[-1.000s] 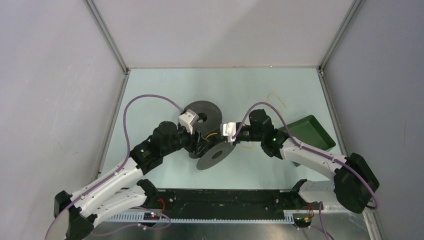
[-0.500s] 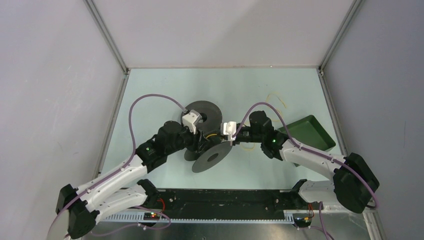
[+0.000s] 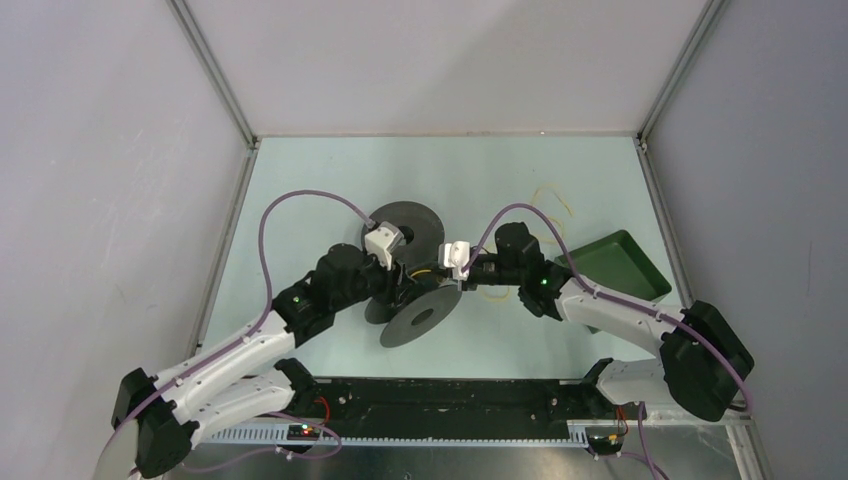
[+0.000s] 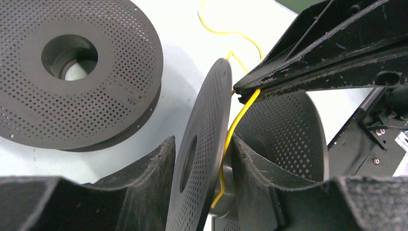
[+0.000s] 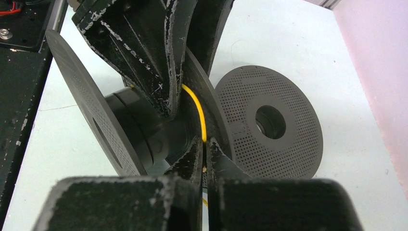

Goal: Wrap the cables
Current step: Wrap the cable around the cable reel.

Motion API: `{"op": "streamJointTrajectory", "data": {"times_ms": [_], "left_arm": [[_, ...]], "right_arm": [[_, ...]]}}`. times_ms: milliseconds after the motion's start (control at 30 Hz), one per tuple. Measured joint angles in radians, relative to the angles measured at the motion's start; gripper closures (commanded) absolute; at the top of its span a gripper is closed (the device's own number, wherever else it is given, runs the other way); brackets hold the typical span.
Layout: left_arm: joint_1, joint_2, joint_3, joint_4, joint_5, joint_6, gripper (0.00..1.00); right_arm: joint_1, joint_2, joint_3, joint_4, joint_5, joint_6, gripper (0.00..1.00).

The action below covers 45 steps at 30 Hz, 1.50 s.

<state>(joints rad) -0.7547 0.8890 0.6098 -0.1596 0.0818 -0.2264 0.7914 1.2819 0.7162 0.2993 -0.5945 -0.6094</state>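
Note:
A dark grey perforated spool [image 3: 420,315] stands tilted on edge at the table's middle. My left gripper [image 3: 403,293] is closing on its near flange [image 4: 199,159], one finger on each side. The yellow cable [image 4: 236,118] runs from the spool's hub up between the flanges to my right gripper [image 5: 204,143]. That gripper is shut on the cable [image 5: 196,107] at its fingertips [image 4: 250,86], just above the flange rim. More yellow cable [image 3: 497,293] trails on the table behind the right gripper [image 3: 440,277].
A second grey spool [image 3: 405,225] lies flat just behind the left gripper. A green tray [image 3: 615,265] sits at the right, beside the right arm. A faint yellowish loop [image 3: 553,200] lies on the table at the back right.
The left arm has drawn the tilted spool slightly toward the near left, and its jaws have narrowed onto the flange. The right gripper followed a little to the left, still pinching the cable.

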Motion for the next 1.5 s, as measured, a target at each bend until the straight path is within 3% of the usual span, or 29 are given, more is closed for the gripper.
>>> {"op": "streamJointTrajectory", "data": {"times_ms": [233, 433, 600, 667, 900, 1067, 1167, 1500], "left_arm": [[0.0, -0.002, -0.02, 0.001, 0.0, -0.001, 0.57], [0.0, -0.004, -0.022, 0.001, 0.0, 0.0, 0.75], [-0.002, -0.011, -0.022, -0.003, 0.018, 0.027, 0.97], [-0.002, -0.016, -0.022, -0.011, 0.029, 0.046, 1.0], [-0.001, -0.027, -0.02, -0.035, 0.042, 0.05, 1.0], [-0.001, -0.061, -0.008, -0.1, 0.002, 0.052, 1.0], [-0.001, -0.092, 0.008, -0.142, -0.02, 0.053, 1.0], [0.0, -0.241, 0.056, -0.207, -0.054, 0.053, 1.0]], "right_arm": [[0.002, 0.011, -0.002, 0.01, 0.0, 0.012, 1.0], [0.002, 0.018, -0.003, 0.014, 0.0, 0.017, 0.99], [-0.002, 0.018, -0.003, 0.029, 0.019, 0.021, 0.83], [-0.006, 0.013, -0.003, 0.044, 0.03, 0.021, 0.78], [-0.03, -0.055, -0.004, 0.031, 0.008, 0.114, 0.62], [-0.073, -0.147, -0.006, 0.006, -0.007, 0.184, 0.59], [-0.078, -0.192, -0.031, 0.016, 0.002, 0.216, 0.47], [-0.084, -0.202, -0.213, 0.169, 0.163, 0.423, 0.48]]}}
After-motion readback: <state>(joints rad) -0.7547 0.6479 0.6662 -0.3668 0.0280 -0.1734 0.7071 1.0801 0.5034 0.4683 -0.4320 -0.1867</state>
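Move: The standing cable reel has its forward flange between the left hand's half-open fingers; its middle is some 6 cm below and 4 cm back, straight in line sideways. The yellow cable, held in the right fingertips, is about 3 cm ahead, 5 cm right and 2 cm above the left hand. The second reel lies flat about 12 cm ahead, 2 cm left and 10 cm below it. From the right hand, the standing reel's middle is roughly 7 cm back, 5 cm left and 8 cm below. Sinking and easing back about 1 cm, the left hand shuts its fingers on the flange and the cable lying against its inner face, then carries them about 5 cm up and 3 cm left. As that grip closes, the right hand opens and lets go of the cable, backing 5 cm right in an arc that climbs some 5 cm and drops again, turning clockwise and tipping down. ##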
